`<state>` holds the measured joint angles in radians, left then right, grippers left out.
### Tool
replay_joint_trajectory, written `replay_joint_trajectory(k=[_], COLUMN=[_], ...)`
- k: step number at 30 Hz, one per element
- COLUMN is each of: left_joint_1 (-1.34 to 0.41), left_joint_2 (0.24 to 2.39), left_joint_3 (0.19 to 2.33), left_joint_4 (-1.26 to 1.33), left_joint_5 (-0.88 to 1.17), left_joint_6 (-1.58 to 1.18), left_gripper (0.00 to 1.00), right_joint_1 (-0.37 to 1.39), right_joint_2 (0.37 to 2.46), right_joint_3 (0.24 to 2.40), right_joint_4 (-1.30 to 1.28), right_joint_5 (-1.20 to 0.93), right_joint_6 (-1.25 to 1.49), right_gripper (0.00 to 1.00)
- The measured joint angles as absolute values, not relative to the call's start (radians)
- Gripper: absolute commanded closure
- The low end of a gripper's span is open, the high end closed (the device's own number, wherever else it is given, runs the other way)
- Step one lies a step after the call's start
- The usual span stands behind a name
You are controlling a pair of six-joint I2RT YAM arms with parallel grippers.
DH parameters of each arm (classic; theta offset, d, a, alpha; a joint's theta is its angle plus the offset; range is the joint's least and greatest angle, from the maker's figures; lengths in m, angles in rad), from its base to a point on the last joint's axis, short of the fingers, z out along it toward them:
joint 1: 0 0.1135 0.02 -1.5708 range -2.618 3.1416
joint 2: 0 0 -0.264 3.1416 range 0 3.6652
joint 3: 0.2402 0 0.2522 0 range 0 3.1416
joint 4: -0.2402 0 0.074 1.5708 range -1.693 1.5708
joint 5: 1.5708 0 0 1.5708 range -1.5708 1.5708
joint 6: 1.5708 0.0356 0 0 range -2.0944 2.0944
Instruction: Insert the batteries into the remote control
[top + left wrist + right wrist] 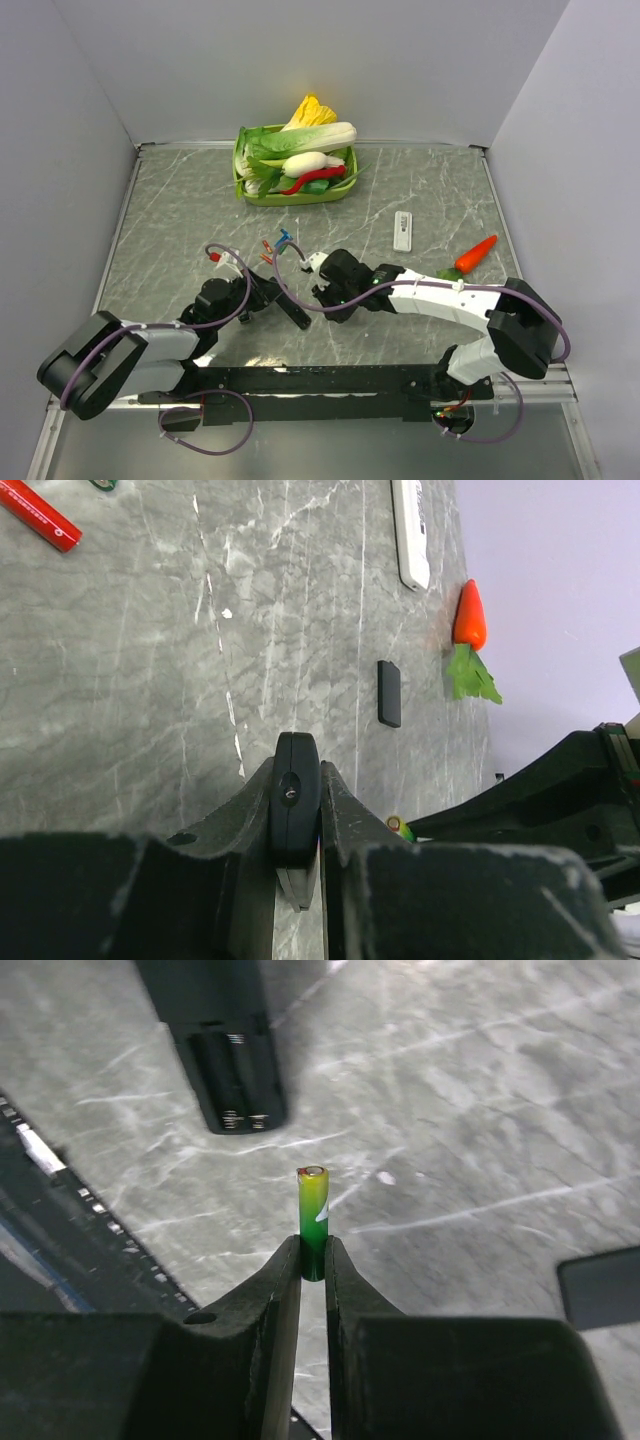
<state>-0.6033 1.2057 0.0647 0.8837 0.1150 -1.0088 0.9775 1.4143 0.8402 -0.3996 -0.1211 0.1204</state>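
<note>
My left gripper [297, 780] is shut on the edge of the black remote control [295, 800], holding it just above the table; it also shows in the top view [293, 313]. In the right wrist view the remote control [225, 1060] lies with its open battery bay facing up. My right gripper [313, 1248] is shut on a green battery [313, 1210], which stands upright between the fingers, a short way from that bay. The green battery's tip [397, 826] also peeks in beside the left fingers. Red and blue batteries [281, 243] lie behind the grippers; one red battery [40, 515] shows in the left wrist view.
The black battery cover [389, 693] lies flat on the marble table. A white remote [402, 231] and a toy carrot [475, 255] lie at the right. A green basket [243, 180] of toy vegetables stands at the back.
</note>
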Motion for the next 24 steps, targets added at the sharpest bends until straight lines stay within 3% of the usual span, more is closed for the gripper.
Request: replay_joint_trajectory(k=[24], left_joint_1=[-0.588], left_joint_2=[1.260], left_joint_3=[0.066], left_joint_4=[0.895], left_joint_5=[0.113], left_joint_6=[-1.090], left_gripper=[0.99], right_joint_1=[0.986], right_joint_2=[1.637], right_joint_3=[0.969], right_joint_4=[-0.335], right_joint_5=[-0.285], right_joint_6=[0.172], right_gripper=[1.00])
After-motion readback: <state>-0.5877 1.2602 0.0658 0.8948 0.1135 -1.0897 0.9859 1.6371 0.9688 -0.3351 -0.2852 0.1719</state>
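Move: About 5 cm to the left of the right hand, level with it front to back and some 3 cm lower, is the open battery compartment, at the near end of the black remote control that the left hand holds. From the left hand that compartment is roughly 6 cm back, 4 cm right and 3 cm lower. The black cover lies about 9 cm right of the right hand and 4 cm ahead, the nearest red battery some 12 cm left and 11 cm ahead, both about 6 cm below. Carrying the green battery still pinched in its fingers, the right hand goes about 5 cm left to the open compartment. It first lifts a little over 1 cm, then sinks some 3 cm over the slots while the fingertips swing back about 10 degrees. The left hand keeps its grip on the remote, tipping it slightly down and sinking about 1 cm. ##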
